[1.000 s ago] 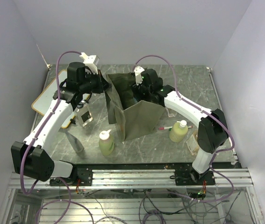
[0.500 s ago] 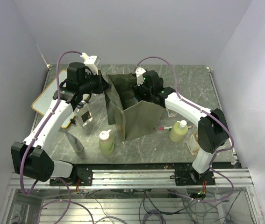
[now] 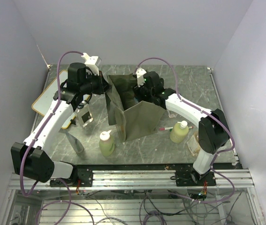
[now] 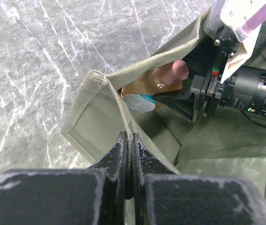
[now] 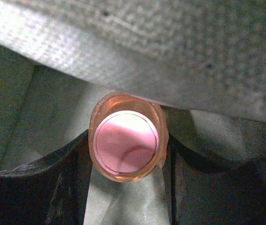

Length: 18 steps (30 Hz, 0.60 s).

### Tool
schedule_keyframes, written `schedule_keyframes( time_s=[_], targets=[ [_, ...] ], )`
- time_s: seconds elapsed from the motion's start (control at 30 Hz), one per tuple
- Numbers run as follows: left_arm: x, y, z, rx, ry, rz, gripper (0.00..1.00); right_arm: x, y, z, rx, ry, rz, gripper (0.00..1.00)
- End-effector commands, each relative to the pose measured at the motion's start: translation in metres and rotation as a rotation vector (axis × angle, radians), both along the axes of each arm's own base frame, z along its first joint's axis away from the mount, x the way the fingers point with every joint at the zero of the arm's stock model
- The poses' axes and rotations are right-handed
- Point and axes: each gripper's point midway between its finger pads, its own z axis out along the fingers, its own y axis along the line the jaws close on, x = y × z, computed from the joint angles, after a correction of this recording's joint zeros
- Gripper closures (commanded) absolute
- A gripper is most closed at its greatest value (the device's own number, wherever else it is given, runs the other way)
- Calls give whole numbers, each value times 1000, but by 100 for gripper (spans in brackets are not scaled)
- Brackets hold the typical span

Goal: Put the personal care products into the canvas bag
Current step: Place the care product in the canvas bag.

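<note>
The olive canvas bag (image 3: 142,119) stands open mid-table. My left gripper (image 3: 105,88) is shut on its left rim; in the left wrist view the jaws (image 4: 129,140) pinch the fabric edge (image 4: 100,117). My right gripper (image 3: 135,92) reaches into the bag's mouth, shut on a slim orange bottle (image 4: 157,82) with a pink cap. In the right wrist view the bottle (image 5: 125,138) sits between the dark fingers (image 5: 69,164), with bag fabric (image 5: 170,51) above it. Two yellow-green bottles (image 3: 107,144) (image 3: 179,132) and a grey tube (image 3: 75,142) stay on the table outside the bag.
A wood-framed whiteboard (image 3: 46,93) lies at the far left under my left arm. A small container (image 3: 83,117) stands next to it. A pen (image 3: 166,128) lies right of the bag, and a small pale box sits by my right arm's base.
My right gripper has shifted slightly towards me and further into the bag's mouth with the orange bottle. The left gripper keeps its hold on the rim.
</note>
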Motion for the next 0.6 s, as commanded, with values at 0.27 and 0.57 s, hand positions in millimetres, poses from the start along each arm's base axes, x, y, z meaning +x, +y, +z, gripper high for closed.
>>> schedule_keyframes(
  time_s=[0.27, 0.57],
  targets=[
    [-3, -4, -3, -1, -13, -21, 93, 22, -12, 21, -51, -52, -41, 47],
    [-2, -7, -4, -5, -6, -30, 93, 22, -7, 25, -41, -44, -24, 23]
  ],
)
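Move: The right hand, down inside the canvas bag, still holds the orange care product, its middle about 2 cm ahead and 3 cm below; the bag's pinched rim is some 15 cm left, 4 cm back and 12 cm above. Outside the bag, the green pump bottle stands roughly 17 cm right and 20 cm back, 6 cm lower. From the left hand, the care product lies around 6 cm ahead, 16 cm right and 15 cm below. The right fingers open and let go of the care product, easing about 1 cm up and forward. ##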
